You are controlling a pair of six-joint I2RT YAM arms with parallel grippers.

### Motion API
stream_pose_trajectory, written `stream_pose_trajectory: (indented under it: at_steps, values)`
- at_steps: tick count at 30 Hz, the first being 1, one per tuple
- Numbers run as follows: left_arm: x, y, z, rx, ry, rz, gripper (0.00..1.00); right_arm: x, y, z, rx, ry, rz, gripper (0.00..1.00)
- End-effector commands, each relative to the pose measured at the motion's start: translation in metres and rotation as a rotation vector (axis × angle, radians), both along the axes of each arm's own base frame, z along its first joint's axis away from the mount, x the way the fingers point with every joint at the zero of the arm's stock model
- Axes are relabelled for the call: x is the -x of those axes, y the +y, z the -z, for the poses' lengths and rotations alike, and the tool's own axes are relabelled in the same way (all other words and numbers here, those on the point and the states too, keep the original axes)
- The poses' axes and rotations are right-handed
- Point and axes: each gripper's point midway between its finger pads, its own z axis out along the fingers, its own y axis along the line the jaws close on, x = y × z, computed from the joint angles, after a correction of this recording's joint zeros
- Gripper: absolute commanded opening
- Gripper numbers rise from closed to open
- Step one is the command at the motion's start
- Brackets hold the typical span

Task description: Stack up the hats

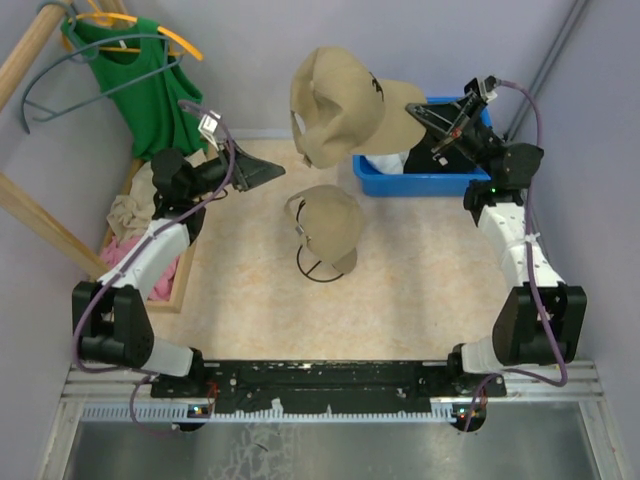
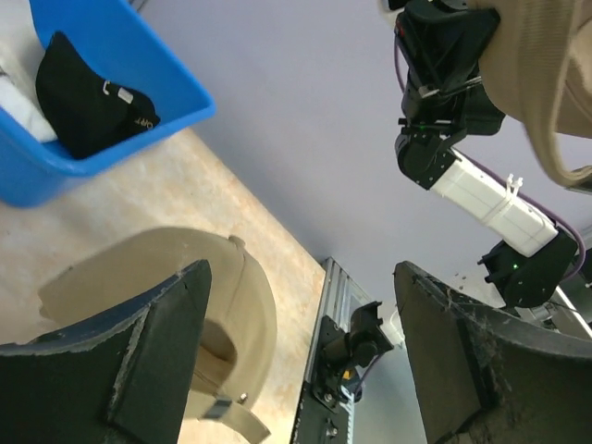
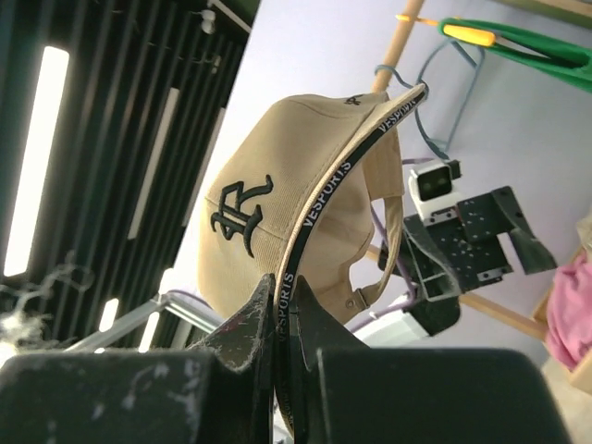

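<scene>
A tan hat (image 1: 340, 105) hangs in the air at the back middle. My right gripper (image 1: 428, 120) is shut on its brim, seen edge-on in the right wrist view with the hat (image 3: 277, 213) above the pinching gripper (image 3: 285, 291). A second tan hat (image 1: 328, 222) sits on a dark wire frame (image 1: 320, 268) at the table's middle. My left gripper (image 1: 262, 170) hovers to the left of it, open and holding nothing. The left wrist view shows this hat (image 2: 231, 305) beyond the wide-apart gripper (image 2: 301, 277). A black hat (image 2: 88, 97) lies in the blue bin (image 2: 157, 69) on something white (image 2: 14, 102).
The blue bin (image 1: 440, 180) stands at the back right under the right arm. A wooden crate (image 1: 180, 290) with beige and pink cloth sits at the left edge. A green shirt (image 1: 150, 90) hangs from a wooden rack at the back left.
</scene>
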Motion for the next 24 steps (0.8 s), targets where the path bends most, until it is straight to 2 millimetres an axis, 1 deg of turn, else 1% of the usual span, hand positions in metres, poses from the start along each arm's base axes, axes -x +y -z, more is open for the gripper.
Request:
stream_pose_trajectory:
  at_steps: [1, 7, 11, 15, 24]
  values:
    - [0.023, 0.005, 0.022, -0.069, 0.039, -0.003, 0.87, 0.024, -0.002, 0.009, 0.116, -0.051, -0.018, 0.0]
    - [0.037, 0.008, 0.05, -0.097, 0.121, -0.01, 0.88, 0.023, -0.011, 0.025, 0.13, -0.03, -0.005, 0.0]
    - [0.039, 0.009, 0.074, -0.175, 0.167, -0.041, 0.88, 0.023, -0.017, 0.029, 0.112, -0.018, -0.001, 0.0]
    - [0.038, 0.005, 0.094, -0.263, 0.2, -0.078, 0.89, 0.023, -0.018, 0.031, 0.108, -0.015, 0.0, 0.0]
    - [0.032, -0.005, 0.116, -0.322, 0.225, -0.111, 0.89, 0.024, -0.018, 0.035, 0.096, -0.005, 0.002, 0.0]
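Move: The right fingers hold one hat by its brim, the hat's middle about 14 cm to their left, 4 cm farther out and 5 cm higher. The hat on the wire stand lies some 17 cm left, 3 cm back and 32 cm below that hand; the blue box is roughly 18 cm ahead, 6 cm right and 45 cm below. From the open, empty left hand the hat on the stand is about 14 cm right, 5 cm back and 18 cm below. Still pinching the brim, the right hand lowers its hat some 5 cm towards the hat on the stand, easing about 1.5 cm right, then holds still. The left hand sinks about 11 cm and draws back 4 cm, fingers wide open and tipping down some 15 degrees, to come in close beside the strap of the hat on the stand; no touch can be made out. ##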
